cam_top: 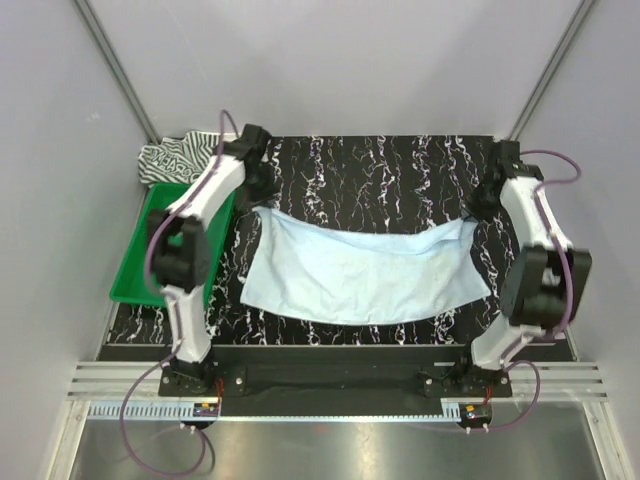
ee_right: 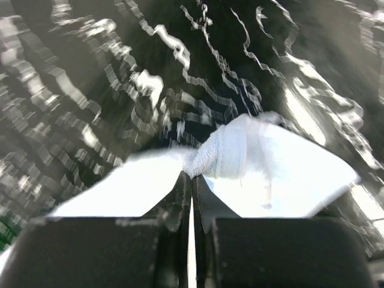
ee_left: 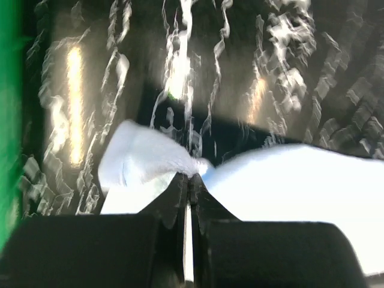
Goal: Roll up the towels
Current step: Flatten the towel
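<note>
The light blue towel hangs spread between both arms over the black marbled table, its far edge sagging in the middle. My left gripper is shut on its far left corner, and in the left wrist view the towel bunches at the pinched gripper. My right gripper is shut on the far right corner; the right wrist view shows the towel bunched at the gripper. The striped towel lies crumpled at the back left.
A green plastic tray sits at the left, beside the left arm, and shows as a green edge in the left wrist view. Grey walls close in the table on three sides.
</note>
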Controlling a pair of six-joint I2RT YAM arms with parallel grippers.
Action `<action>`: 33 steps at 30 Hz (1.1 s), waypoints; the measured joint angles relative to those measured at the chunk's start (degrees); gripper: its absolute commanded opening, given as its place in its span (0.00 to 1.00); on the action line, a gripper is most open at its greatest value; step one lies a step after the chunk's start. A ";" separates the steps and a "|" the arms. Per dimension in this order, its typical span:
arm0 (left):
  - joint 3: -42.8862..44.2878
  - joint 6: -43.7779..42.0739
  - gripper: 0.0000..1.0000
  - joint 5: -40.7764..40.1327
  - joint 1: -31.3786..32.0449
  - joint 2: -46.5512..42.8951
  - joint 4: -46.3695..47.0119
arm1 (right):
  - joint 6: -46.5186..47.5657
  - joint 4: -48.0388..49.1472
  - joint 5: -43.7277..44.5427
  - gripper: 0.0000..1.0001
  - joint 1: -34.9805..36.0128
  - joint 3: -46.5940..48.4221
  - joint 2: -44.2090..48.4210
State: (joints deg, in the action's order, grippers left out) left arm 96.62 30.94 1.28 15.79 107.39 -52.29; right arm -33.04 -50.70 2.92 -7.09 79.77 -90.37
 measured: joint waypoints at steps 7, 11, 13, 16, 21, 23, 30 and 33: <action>41.83 0.61 0.99 3.58 -2.73 35.12 -4.44 | -1.60 2.80 -1.33 1.00 -0.68 26.60 -33.62; 40.30 3.15 0.99 6.60 -6.78 35.54 0.22 | -1.18 0.57 0.09 1.00 -1.01 39.10 -41.55; 33.77 3.43 0.99 6.60 -8.44 32.04 2.62 | -0.79 -0.48 1.55 1.00 -1.07 40.94 -40.96; 28.39 3.37 0.99 6.16 -9.53 27.56 2.67 | 0.04 -0.13 4.26 1.00 -1.11 39.04 -37.03; 20.09 1.55 0.99 2.99 -6.54 16.85 3.82 | 1.40 1.49 8.07 1.00 -1.18 24.44 -23.12; 13.84 0.96 0.99 1.31 -4.57 10.91 5.20 | 1.92 2.32 8.90 1.00 -1.27 17.59 -16.87; -9.22 0.55 0.96 -2.60 -1.29 -2.14 9.40 | 2.97 6.43 2.29 0.97 -12.31 -9.70 0.04; -15.28 0.66 0.98 -4.66 -1.95 -1.73 10.03 | 3.41 6.58 1.60 0.97 -18.69 -16.52 3.15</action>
State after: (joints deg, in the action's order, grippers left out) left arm 81.34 31.59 -3.38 13.85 105.67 -42.26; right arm -29.63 -44.12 4.51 -25.78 63.24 -87.22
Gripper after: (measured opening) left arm 0.965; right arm 0.971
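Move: Each of my hands still pinches a far corner of the pale blue towel above the table. The spot where I'll lay it is about 15 cm ahead of each hand, 2 cm right, and 8 cm below the left or 9 below the right. The towel's middle lies some 12 cm back and 26 right of my left hand. The green bin is about 23 cm left and 6 back of that hand; the striped towels are 24 left and 17 ahead. I sweep both hands forward about 15 cm and down towards the bare table, open my fingers wide to let the far corners go, then rise a little and draw back, sinking again late. My left hand comes back to the towel's left end; my right swings out past its right side, turning clockwise some 15 degrees. ##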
